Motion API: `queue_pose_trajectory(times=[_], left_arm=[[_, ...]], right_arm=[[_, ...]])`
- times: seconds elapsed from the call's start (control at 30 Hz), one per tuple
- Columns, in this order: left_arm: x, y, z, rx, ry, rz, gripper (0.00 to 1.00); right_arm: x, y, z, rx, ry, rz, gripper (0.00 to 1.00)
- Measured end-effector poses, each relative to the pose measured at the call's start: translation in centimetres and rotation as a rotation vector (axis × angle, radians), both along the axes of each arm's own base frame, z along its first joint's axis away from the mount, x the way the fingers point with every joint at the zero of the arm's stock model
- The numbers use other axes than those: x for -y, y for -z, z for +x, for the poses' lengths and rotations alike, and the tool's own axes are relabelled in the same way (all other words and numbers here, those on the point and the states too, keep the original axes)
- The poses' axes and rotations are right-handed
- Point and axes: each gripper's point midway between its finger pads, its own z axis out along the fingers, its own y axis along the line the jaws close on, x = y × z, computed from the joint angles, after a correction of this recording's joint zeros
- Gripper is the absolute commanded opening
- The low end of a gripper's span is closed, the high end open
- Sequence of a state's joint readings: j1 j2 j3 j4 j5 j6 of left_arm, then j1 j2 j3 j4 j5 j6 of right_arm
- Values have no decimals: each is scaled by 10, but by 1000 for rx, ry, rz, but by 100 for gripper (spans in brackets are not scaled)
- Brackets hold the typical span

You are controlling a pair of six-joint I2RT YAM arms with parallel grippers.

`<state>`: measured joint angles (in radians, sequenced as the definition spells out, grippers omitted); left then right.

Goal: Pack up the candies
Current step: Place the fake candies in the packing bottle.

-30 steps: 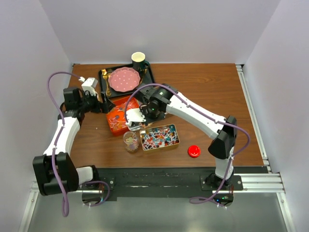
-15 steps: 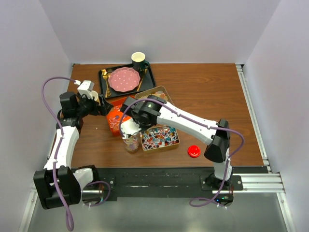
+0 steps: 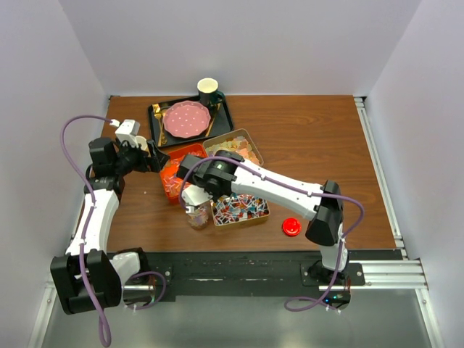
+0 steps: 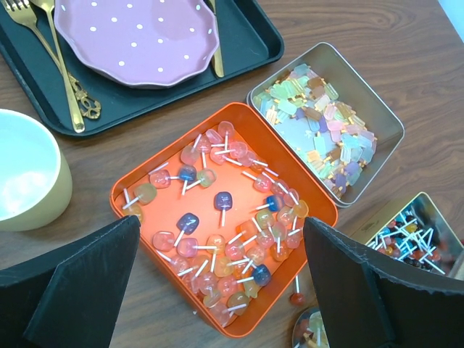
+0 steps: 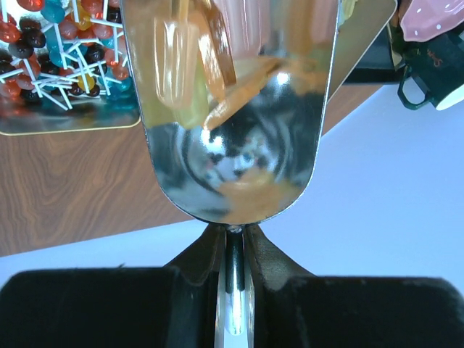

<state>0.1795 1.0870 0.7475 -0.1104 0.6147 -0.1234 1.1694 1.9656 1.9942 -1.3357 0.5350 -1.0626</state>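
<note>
Candies fill three tins: lollipops in the orange tin (image 3: 174,174) (image 4: 217,217), pale pastel pieces in the silver tin (image 3: 233,148) (image 4: 326,130), small multicoloured lollipops in the gold tin (image 3: 241,208) (image 5: 65,58). My right gripper (image 3: 194,194) (image 5: 232,246) is shut on the handle of a metal scoop (image 5: 232,109). The scoop holds blurred pale yellow-orange candies and hangs over a small clear jar (image 3: 196,215). My left gripper (image 3: 150,156) (image 4: 221,232) stands open above the orange tin's near corner, holding nothing.
At the back stands a black tray (image 3: 221,116) with a pink plate (image 3: 186,119) and gold cutlery, and a cup (image 3: 207,90) behind it. The round red lid (image 3: 291,227) lies right of the gold tin. One red lollipop (image 4: 296,296) lies loose on the table.
My right arm turned with the scoop, uncovering the silver tin. The left gripper barely moved.
</note>
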Motion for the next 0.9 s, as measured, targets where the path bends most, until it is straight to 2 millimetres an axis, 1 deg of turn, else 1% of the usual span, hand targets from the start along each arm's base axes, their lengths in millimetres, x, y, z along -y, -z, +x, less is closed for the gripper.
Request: queue_pose_trajectory(times=[0.17,0.53,0.63,0.7,0.73,0.77,0.8,0.83,0.87,0.9], left_arm=[[1,-3,1,7,-4,-11,100],[2,-5,1,11,3,-21,100],[4,-4,1,7,12,-27,98],[6,-4,0,-2,24,-35,93],[7,-5,0,-6,32,-39,89],[9,-8,0,-8,44,-46,78],[10,-10,-1,-8,55,-52,69],[14,-14,-2,-5,77,-60,56],[17,-17,-4,-4,94,-72,13],[22,-22,-6,3,127,-88,0]], right_arm=[[-3,5,-1,7,1,-17,0],[-4,3,-1,38,9,-28,0],[-4,3,-1,40,10,-29,0],[-4,3,-1,39,10,-28,0],[-4,4,-2,33,9,-26,0],[-4,5,-2,28,10,-23,0],[-4,5,-2,22,14,-18,0],[-3,8,-2,2,26,-4,0],[-3,10,-3,-16,36,10,0],[-2,13,-3,-53,53,39,0]])
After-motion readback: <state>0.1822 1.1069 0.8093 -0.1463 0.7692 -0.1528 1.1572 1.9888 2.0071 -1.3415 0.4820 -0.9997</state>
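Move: Behind the right hand, which keeps the metal scoop tipped with a few jelly candies in it, the packing bottle stands some 10 cm back, 6 cm to the left and about 15 cm lower. Of the neighbours, all roughly 19 cm below, the lollipop box lies about 8 cm back and 8 cm right, the red box 9 cm left and 2 cm ahead, the jelly candy box 9 cm ahead and 6 cm right. From the left hand the bottle is about 16 cm back and 12 cm right. Holding the scoop steady over the bottle, the right hand keeps its shut grip on the handle and stays within half a centimetre with the wrist hardly turning, then sinks about 1 cm at the very end. The empty left hand waits beside the red box, then late on moves about 2 cm up and 2 cm right, swinging slightly clockwise as its fingers close partway on nothing. ##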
